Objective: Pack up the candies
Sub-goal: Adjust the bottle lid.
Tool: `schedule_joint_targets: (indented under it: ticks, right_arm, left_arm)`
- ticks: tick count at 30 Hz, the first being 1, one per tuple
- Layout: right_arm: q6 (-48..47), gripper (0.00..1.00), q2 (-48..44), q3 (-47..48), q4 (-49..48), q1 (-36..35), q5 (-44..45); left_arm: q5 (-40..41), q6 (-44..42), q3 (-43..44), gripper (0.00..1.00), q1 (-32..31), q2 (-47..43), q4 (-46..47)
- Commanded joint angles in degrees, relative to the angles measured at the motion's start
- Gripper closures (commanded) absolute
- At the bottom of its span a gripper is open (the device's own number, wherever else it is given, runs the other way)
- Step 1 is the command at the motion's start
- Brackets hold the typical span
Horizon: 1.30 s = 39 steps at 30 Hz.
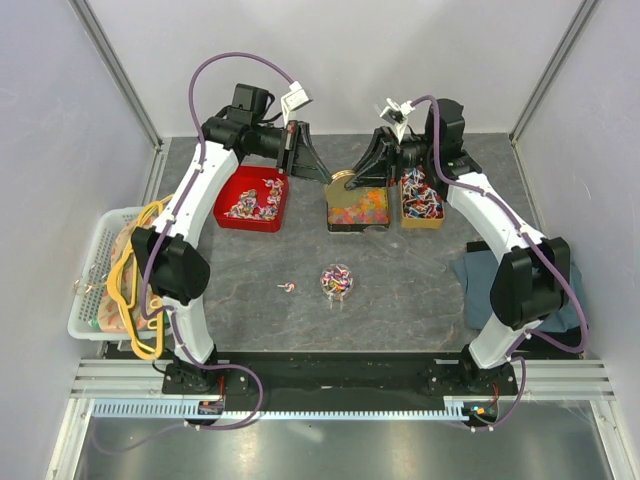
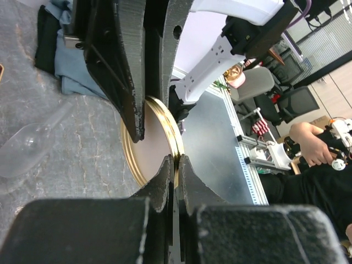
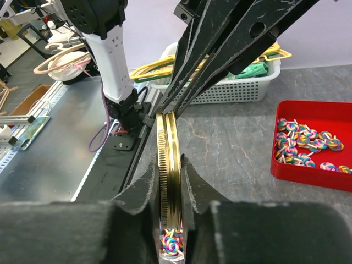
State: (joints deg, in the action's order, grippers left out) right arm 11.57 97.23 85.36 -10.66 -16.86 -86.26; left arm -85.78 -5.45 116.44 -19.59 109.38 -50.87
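Observation:
A round gold lid [image 1: 343, 182] hangs on edge above the back middle of the table, pinched from both sides. My left gripper [image 1: 328, 176] is shut on its rim [image 2: 177, 159], the lid's flat face [image 2: 157, 143] showing beyond the fingers. My right gripper [image 1: 360, 176] is closed on the opposite rim [image 3: 169, 162], its fingers pressing the lid's ribbed edge [image 3: 168, 137]. The candies are bright swirled sweets. They partly fill a red tray [image 1: 252, 200], while a black tray [image 1: 358, 210] and a tan tray [image 1: 422, 203] hold other things. More sit in a small clear jar [image 1: 336, 282], seen below the lid [image 3: 171, 245]. One candy [image 1: 288, 287] lies loose.
A white basket [image 1: 95, 275] with hangers stands at the left table edge. A blue cloth [image 1: 480, 285] lies at the right. The red tray [image 3: 313, 144] is close to the left arm. The arm bases stand at the near edge.

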Motion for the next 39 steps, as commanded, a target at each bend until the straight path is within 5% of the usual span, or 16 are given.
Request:
schedule_joint_targets:
  ticks: [1,7,14,17,22,29,33,39]
  right_arm:
    - [4.2,0.91,-1.5,-0.2,-7.2,-0.5,-1.3]
    - [5.1,1.0,-1.3,-0.7,-7.4,-0.5,-1.3]
    - [10.0,1.0,-2.6,-2.5,-11.7,-0.5,-1.3]
    - [10.5,1.0,-3.3,-2.8,-11.7,-0.5,-1.3]
    - [12.4,1.0,-3.7,-1.6,-12.0,-0.5,-0.4]
    - [17.7,1.0,-2.9,0.0,-12.4,0.0,12.9]
    - [9.6,1.0,-2.7,3.1,-0.4,0.0,20.2]
    - [9.0,1.0,-2.3,2.4,-0.1,-0.1,20.3]
  left_arm:
    - [-18.2,-0.8,1.5,0.98,-0.4,0.0,0.7]
    - [-18.2,-1.0,1.0,0.94,0.1,0.3,0.7]
    - [-18.2,-1.5,1.0,0.23,1.8,2.1,0.8]
    - [-18.0,-2.0,1.2,0.05,3.1,3.0,0.7]
    - [-14.4,-5.5,0.7,0.01,5.8,3.4,0.8]
    - [4.5,-13.4,-7.1,0.0,4.5,-2.9,2.2]
    - [12.3,-10.0,-14.2,0.0,1.7,-8.5,9.5]
    - [16.3,-2.7,-19.6,0.01,0.5,-12.9,21.9]
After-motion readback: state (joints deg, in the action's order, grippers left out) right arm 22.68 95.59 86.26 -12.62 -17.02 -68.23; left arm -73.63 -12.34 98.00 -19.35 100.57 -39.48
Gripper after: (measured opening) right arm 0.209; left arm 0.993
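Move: The lid is gripped by both hands in the air: its middle lies some 3 cm right of the left hand point and 3 cm left of the right hand point, about 1 cm lower. From the right hand, the candy jar stands roughly 10 cm back, 2 cm to the left and 20 below; the gummy tin lies about 6 cm ahead, 2 cm to the right and 23 below. The lid, still pinched at its edge by the right fingers, is let go by the left hand, which opens wide and draws away forward, left and down, then swings back while sinking, ending about 5.5 cm lower with its fingers tipped up slightly. The right hand holds nearly still at first, then carries the lid some 4 cm forward and 2 cm up, turning nearly 20 degrees clockwise. ##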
